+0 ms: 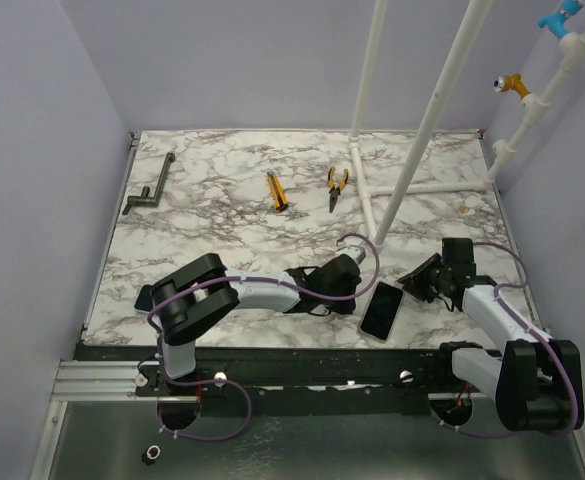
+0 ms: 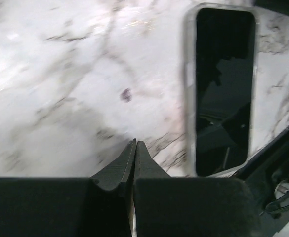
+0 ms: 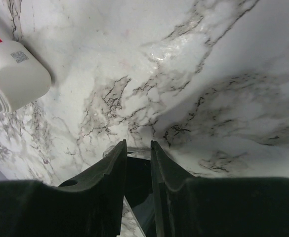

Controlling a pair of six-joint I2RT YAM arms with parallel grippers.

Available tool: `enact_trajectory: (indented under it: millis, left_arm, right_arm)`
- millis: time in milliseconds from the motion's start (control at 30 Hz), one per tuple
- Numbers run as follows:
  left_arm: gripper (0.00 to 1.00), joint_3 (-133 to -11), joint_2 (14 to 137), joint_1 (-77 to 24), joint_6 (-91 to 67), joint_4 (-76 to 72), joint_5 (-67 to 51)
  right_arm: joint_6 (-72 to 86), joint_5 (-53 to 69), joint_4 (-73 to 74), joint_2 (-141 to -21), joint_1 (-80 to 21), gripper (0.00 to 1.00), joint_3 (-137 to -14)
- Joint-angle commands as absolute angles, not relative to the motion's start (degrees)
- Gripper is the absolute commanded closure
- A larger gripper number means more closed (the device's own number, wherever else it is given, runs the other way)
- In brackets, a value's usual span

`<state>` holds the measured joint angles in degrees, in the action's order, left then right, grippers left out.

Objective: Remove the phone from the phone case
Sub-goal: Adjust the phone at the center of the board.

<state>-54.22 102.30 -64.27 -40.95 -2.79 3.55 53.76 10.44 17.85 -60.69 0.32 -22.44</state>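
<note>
The phone (image 1: 382, 310) lies screen up near the table's front edge, its black glass framed by the clear phone case (image 2: 189, 89). My left gripper (image 1: 350, 300) is low over the marble just left of the phone; its fingers (image 2: 135, 148) are pressed together with nothing between them. My right gripper (image 1: 415, 283) is at the phone's far right end. In the right wrist view its jaws (image 3: 138, 148) stand a narrow gap apart above the phone's end, with the clear rim of the case (image 3: 107, 151) showing past the tips. My right gripper holds nothing.
A yellow utility knife (image 1: 277, 190), yellow-handled pliers (image 1: 338, 185) and a dark metal crank (image 1: 147, 190) lie at the back of the table. White pipe framing (image 1: 372, 190) rises at the back right, and one pipe (image 3: 16, 79) shows left of my right gripper. The black front rail (image 2: 277, 163) runs close beside the phone.
</note>
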Motion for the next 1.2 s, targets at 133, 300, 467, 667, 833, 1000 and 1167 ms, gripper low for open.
enact_trajectory:
  millis: [133, 300, 467, 667, 833, 1000, 1167]
  left_arm:
    - [1.00, -42.5, 85.5, -65.1, -38.9, -0.8, 2.9]
    - [1.00, -42.3, 84.3, -71.6, -31.8, -4.3, -6.0]
    - [1.00, -48.6, 92.5, -74.7, -26.0, -4.7, -11.2]
    - [1.00, -53.2, 101.1, -75.3, -25.7, -6.5, -15.4]
    - [1.00, -55.4, 106.2, -75.3, -25.7, -6.9, -14.1]
    - [1.00, -55.9, 108.2, -74.8, -27.4, -7.9, -8.8]
    - [1.00, -54.6, 108.3, -72.6, -31.0, -9.7, -6.2]
  right_arm:
    - [51.4, 9.2, 19.2, -62.9, 0.1, 0.68, -23.7]
    - [50.1, 12.0, 14.4, -65.6, 0.1, 0.69, -23.2]
    - [49.4, 12.1, 13.2, -67.3, 0.1, 0.69, -24.9]
    - [48.2, 11.6, 13.0, -67.7, 0.1, 0.69, -26.5]
    - [48.5, 12.8, 11.5, -68.4, 0.1, 0.69, -24.9]
    - [47.7, 14.9, 9.8, -68.4, 0.1, 0.69, -22.9]
    - [45.8, 15.5, 11.1, -67.8, 0.1, 0.69, -21.7]
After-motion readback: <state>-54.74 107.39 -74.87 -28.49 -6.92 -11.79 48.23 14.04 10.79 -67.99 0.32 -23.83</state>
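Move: The left hand, fingers shut, has the phone's middle about 8 cm to its right, 3 cm back and 2 cm below; the pipe elbow stands some 14 cm ahead of this hand and 5 cm to its right. The table's near edge runs about 13 cm behind it, straight back. From the right hand, which hovers by the phone's far end, the phone's middle lies roughly 7 cm to the left, 9 cm back and 2 cm below. With its fingers kept shut, the left hand first lifts about 4 cm and swings some 5 cm left, away from the phone's left side, then draws back around 11 cm and curves right while turning some 30 degrees clockwise, and sinks about 6 cm to close above the table just behind the phone's near end. The right hand, its fingers staying partly open, dips slightly and eases about 2 cm forward, away from the phone's far end. ##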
